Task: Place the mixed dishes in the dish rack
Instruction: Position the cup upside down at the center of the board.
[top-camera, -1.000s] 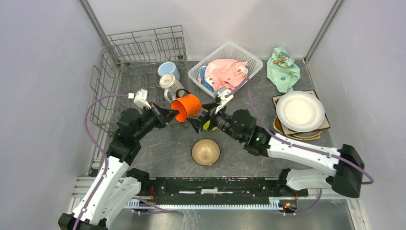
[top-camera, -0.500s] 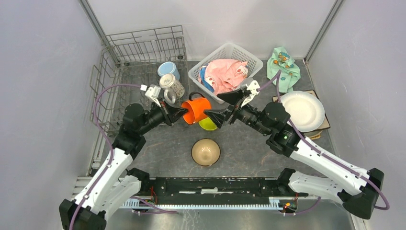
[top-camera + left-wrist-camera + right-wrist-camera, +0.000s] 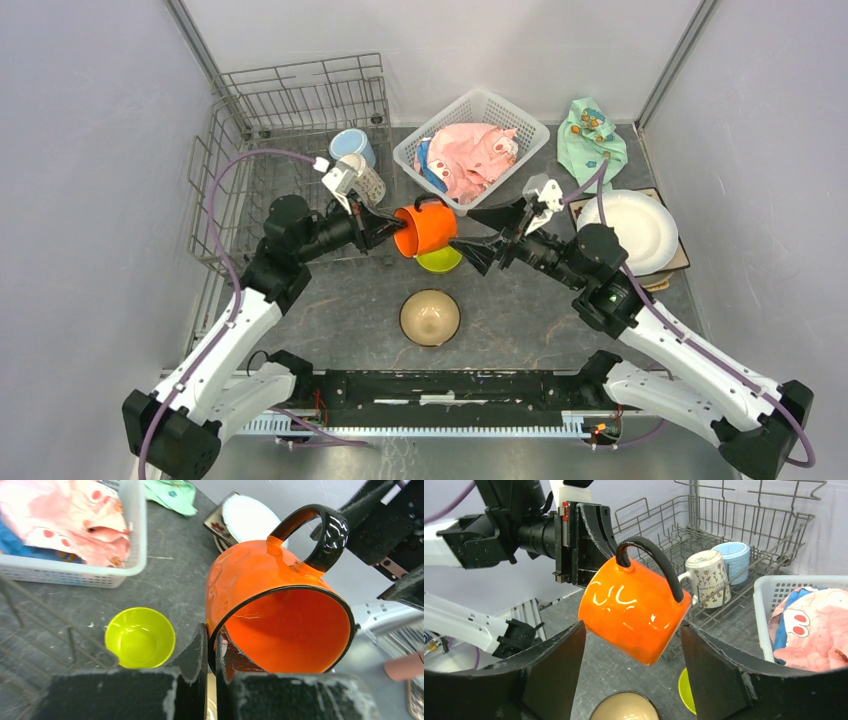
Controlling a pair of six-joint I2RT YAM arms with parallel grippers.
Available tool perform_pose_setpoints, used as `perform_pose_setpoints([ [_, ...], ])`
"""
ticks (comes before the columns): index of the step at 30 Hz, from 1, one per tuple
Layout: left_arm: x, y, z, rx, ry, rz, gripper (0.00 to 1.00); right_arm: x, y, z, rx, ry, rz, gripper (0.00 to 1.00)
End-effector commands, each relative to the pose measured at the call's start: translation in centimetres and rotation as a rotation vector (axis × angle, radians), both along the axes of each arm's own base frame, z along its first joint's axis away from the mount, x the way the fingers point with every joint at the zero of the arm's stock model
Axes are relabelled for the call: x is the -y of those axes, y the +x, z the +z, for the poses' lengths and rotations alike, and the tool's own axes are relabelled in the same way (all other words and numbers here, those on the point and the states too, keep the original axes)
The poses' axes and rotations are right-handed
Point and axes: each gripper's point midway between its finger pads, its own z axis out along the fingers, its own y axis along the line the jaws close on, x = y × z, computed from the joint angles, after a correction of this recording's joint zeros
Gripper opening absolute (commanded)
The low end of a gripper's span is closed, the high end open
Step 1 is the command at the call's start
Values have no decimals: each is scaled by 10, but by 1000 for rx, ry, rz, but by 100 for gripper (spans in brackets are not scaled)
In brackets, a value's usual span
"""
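Note:
An orange mug (image 3: 425, 228) with a black handle hangs tilted above the table. My left gripper (image 3: 392, 228) is shut on its rim (image 3: 212, 645), one finger inside and one outside. My right gripper (image 3: 478, 238) is open, its fingers flanking the mug's base (image 3: 634, 612) without touching. A lime-green bowl (image 3: 440, 260) and a tan bowl (image 3: 430, 317) sit below. The grey wire dish rack (image 3: 290, 110) holds a light-blue mug (image 3: 352, 146) and a white patterned mug (image 3: 362, 180). Stacked plates (image 3: 627, 232) lie at the right.
A white lattice basket (image 3: 480, 110) with a pink cloth (image 3: 468, 155) stands behind the mug. A mint-green cloth (image 3: 592, 140) lies at the back right. Grey walls close in both sides.
My left gripper has carried the orange mug to the right. My right arm has drawn back to the right in front of it, and its jaws have narrowed a little.

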Motion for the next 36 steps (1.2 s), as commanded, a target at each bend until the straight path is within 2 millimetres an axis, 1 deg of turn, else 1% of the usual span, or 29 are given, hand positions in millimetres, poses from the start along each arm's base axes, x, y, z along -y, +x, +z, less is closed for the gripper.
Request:
perform_pose_setpoints([
  [1, 25, -17, 39, 182, -16, -187, 2, 11, -6, 10, 127, -9, -5, 71],
  [3, 35, -25, 33, 187, 11, -256, 2, 19, -1, 11, 206, -62, -45, 67],
  [5, 41, -32, 27, 205, 41, -316, 2, 20, -2, 16, 281, -105, -20, 64],
  [7, 44, -36, 24, 207, 44, -344, 2, 19, -6, 22, 306, -102, 14, 64],
  [10, 45, -40, 25, 210, 35, -360, 2, 16, -11, 23, 311, -72, 52, 65],
  [16, 46, -51, 28, 229, 25, -404, 2, -8, -36, 11, 314, -78, 292, 66],
  [18, 46, -53, 28, 237, 28, -421, 2, -10, -44, 11, 328, -69, 343, 66],
  [21, 46, -57, 28, 258, 19, -436, 2, -9, -54, 17, 363, -15, 377, 62],
  [24, 48, -62, 32, 237, -31, -453, 2, -8, -60, 21, 384, 44, 391, 52],
  [27, 51, -71, 40, 252, -73, -480, 2, -16, -55, 22, 345, 65, 411, 50],
  [31, 49, -73, 46, 272, -81, -468, 2, -24, -53, 18, 304, 86, 458, 45],
  [34, 49, -71, 41, 255, -79, -458, 2, -25, -50, 18, 302, 88, 449, 31],
  [36, 50, -70, 35, 244, -76, -454, 2, -25, -50, 19, 307, 94, 442, 26],
])
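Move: The left fingers already hold the orange cup's rim; its middle is about 5 cm to their right, 2 cm back and nearly level. From the open right hand, the cup's middle is some 5 cm left, 2 cm ahead and 5 cm lower. Far below the right hand, the green bowl stands about 8 cm ahead and 4 cm left, the beige bowl 8 cm back and 5 cm left. Left hand swings the cup back-right some 8 cm, clockwise; the other backs 5 cm, closing on its handle. ##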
